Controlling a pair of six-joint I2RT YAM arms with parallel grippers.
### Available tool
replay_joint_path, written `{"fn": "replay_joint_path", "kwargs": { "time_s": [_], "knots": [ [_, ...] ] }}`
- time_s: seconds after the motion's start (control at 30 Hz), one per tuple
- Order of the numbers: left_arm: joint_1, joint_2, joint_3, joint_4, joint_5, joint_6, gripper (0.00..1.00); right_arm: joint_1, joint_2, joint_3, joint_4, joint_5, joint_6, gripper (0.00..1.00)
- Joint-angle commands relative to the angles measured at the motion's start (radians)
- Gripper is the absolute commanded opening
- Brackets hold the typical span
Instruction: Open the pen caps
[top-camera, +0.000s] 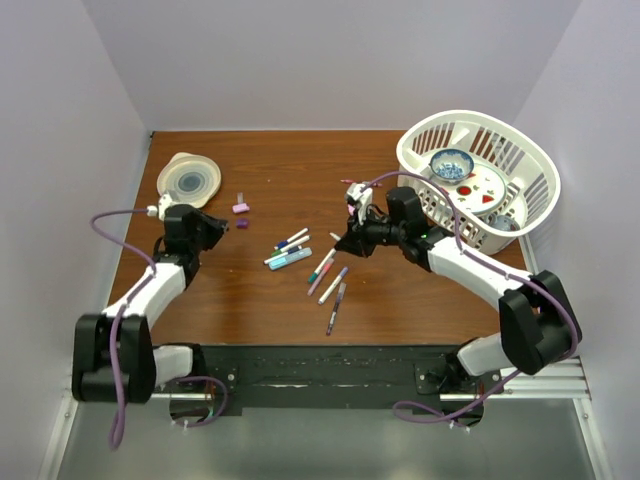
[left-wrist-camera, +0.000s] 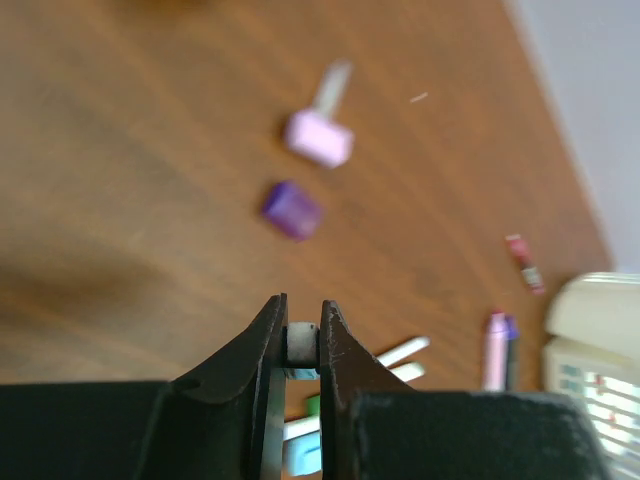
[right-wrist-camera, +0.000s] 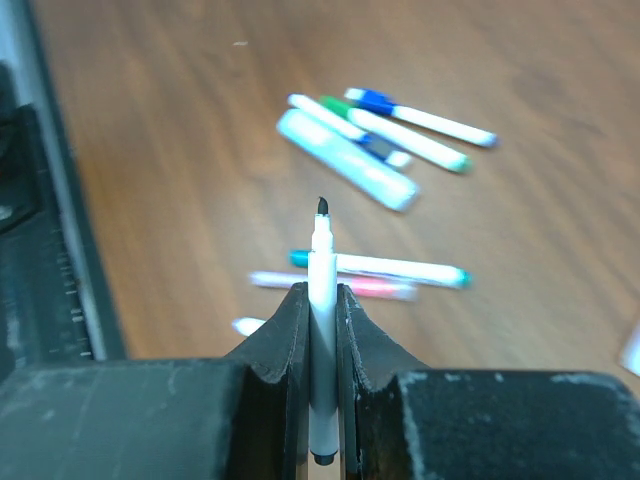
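Note:
My right gripper (right-wrist-camera: 321, 287) is shut on a slim white pen (right-wrist-camera: 321, 240). The pen has no cap on, and its black tip points away over the table. In the top view this gripper (top-camera: 345, 240) hovers right of the loose pens (top-camera: 290, 250). My left gripper (left-wrist-camera: 302, 310) is shut on a small white piece (left-wrist-camera: 300, 345) at its fingertips; I cannot tell whether it is a cap. That gripper (top-camera: 222, 232) sits at the left of the table. A pink cap (left-wrist-camera: 318, 138) and a purple cap (left-wrist-camera: 292, 209) lie beyond it, also seen from above as the pink cap (top-camera: 241, 208) and the purple cap (top-camera: 243, 224).
Several pens lie mid-table, among them a teal highlighter (right-wrist-camera: 345, 158) and a teal-ended pen (right-wrist-camera: 380, 267). A white basket (top-camera: 530, 175) holding dishes stands at the back right. A round pale lid (top-camera: 188, 180) lies at the back left.

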Motion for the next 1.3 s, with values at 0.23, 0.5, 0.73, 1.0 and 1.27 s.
{"fn": "replay_joint_path", "kwargs": {
  "time_s": [0.23, 0.5, 0.73, 1.0, 1.27],
  "knots": [
    [0.023, 0.268, 0.057, 0.008, 0.043, 0.041, 0.14, -0.037, 0.01, 0.027, -0.059, 0.019, -0.067, 0.0],
    [0.06, 0.371, 0.14, 0.026, 0.081, 0.032, 0.51, -0.054, 0.027, 0.03, -0.066, 0.072, -0.077, 0.0],
    [0.086, 0.267, 0.183, 0.022, 0.176, 0.104, 0.74, -0.08, 0.044, 0.037, -0.077, 0.208, -0.077, 0.0],
    [0.089, -0.003, 0.178, 0.094, 0.491, 0.38, 0.87, -0.083, 0.122, 0.044, -0.048, 0.481, -0.04, 0.08],
    [0.057, -0.19, 0.086, -0.078, 0.509, 0.558, 0.88, -0.083, 0.261, 0.142, -0.118, 0.54, -0.102, 0.15]
  ]
}}
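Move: The black marker cap, still held in the left fingers, goes to bare table almost straight below, about 10 cm down. From that hand, the purple cap lies about 3 cm ahead and 1 cm right, the pink cap some 7 cm ahead and 1 cm right. The right hand's white marker goes to clear table about 8 cm ahead, 9 cm right and 12 cm below. From that hand, the pink highlighter lies roughly 15 cm ahead and 5 cm right; the teal-ended marker, about 1 cm ahead and 4 cm left. The black cap is carried about 10 cm down to the table by the left hand, which tips down, opens wide to let go, eases forward, then rises some 20 cm, tipping up and turning clockwise. The uncapped marker stays in the right hand's grip, swept right, down and forward, about 9 cm each way, towards the clear spot short of the pink highlighter, the wrist turning some 25 degrees clockwise. ##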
